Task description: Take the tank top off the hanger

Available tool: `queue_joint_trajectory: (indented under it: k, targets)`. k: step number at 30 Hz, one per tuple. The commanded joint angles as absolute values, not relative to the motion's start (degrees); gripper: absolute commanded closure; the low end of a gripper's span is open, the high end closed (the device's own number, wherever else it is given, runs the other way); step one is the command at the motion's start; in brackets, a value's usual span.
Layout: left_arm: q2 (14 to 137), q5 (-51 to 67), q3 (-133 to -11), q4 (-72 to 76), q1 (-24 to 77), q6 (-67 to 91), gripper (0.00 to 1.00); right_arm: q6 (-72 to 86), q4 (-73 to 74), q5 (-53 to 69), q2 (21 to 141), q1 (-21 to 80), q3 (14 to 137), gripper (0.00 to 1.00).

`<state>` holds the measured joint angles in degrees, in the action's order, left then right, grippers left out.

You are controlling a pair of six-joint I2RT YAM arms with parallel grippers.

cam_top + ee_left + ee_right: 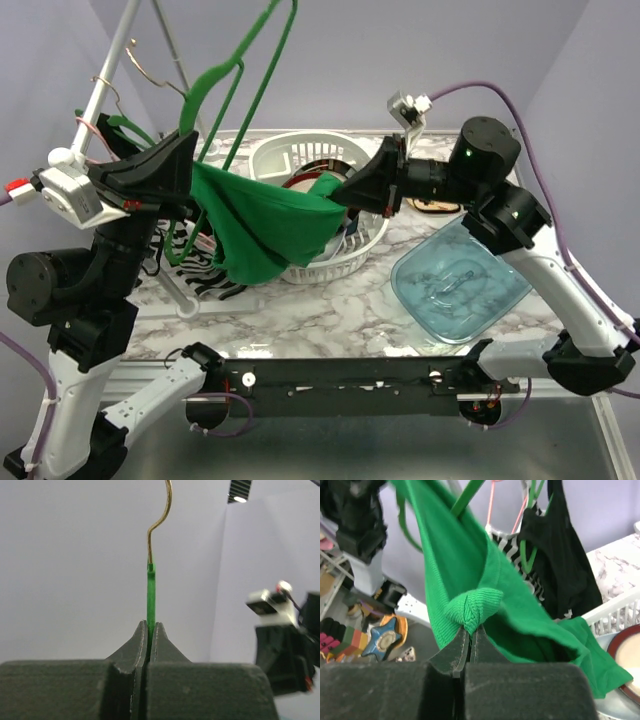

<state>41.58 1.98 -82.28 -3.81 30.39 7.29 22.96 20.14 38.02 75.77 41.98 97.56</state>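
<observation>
The green tank top hangs stretched between both grippers above the table. My left gripper is shut on the green hanger. In the left wrist view the jaws pinch the hanger's neck just below its metal hook. On the right, my right gripper is shut on a bunched fold of the tank top. The right wrist view shows that ribbed fold pinched between the jaws of the gripper, with a hanger arm poking out above the cloth.
A white laundry basket holding dishes sits behind and under the tank top. A clear blue lid lies at the right. A rack pole slants at the left with a striped garment below. A black top hangs nearby.
</observation>
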Motion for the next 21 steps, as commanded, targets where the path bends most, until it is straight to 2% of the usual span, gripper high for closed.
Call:
queue_joint_trajectory:
  k: [1, 10, 17, 21]
  targets:
    - [44.1, -9.3, -83.0, 10.0, 30.3, 9.4, 1.00, 19.5, 21.2, 40.3, 73.0, 44.6, 87.2, 0.99]
    - [51.0, -20.0, -87.8, 13.4, 30.3, 5.0, 1.00, 16.4, 20.7, 42.7, 63.8, 52.2, 69.2, 0.99]
    - [54.6, -20.1, -93.3, 8.6, 30.3, 5.7, 1.00, 16.3, 22.5, 37.4, 58.5, 54.0, 68.0, 0.99]
    - [54.2, -24.8, -93.2, 8.9, 30.3, 4.7, 1.00, 17.8, 25.2, 30.0, 55.1, 54.0, 71.3, 0.99]
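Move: The right hand holds the green tank top by one end; the cloth's middle lies about 11 cm to its left, 3 cm back and a few centimetres lower. The dish basket stands some 20 cm ahead of this hand and 42 cm down, the blue tub about 30 cm right, 7 cm ahead and 46 cm down. The left hand grips the green hanger near its hook, with the tank top's middle about 10 cm to its right, level front to back, some 16 cm lower. Down and back the right hand hauls its pinched end of the tank top, away from the hanger: about 15 cm down, easing up some 3 cm at the end, and 10 cm back. Meanwhile the left hand carries the hanger the opposite way, 8 cm forward and 4 cm up, turning it some 15 degrees counter-clockwise while its left side dips. Both grippers stay shut. ##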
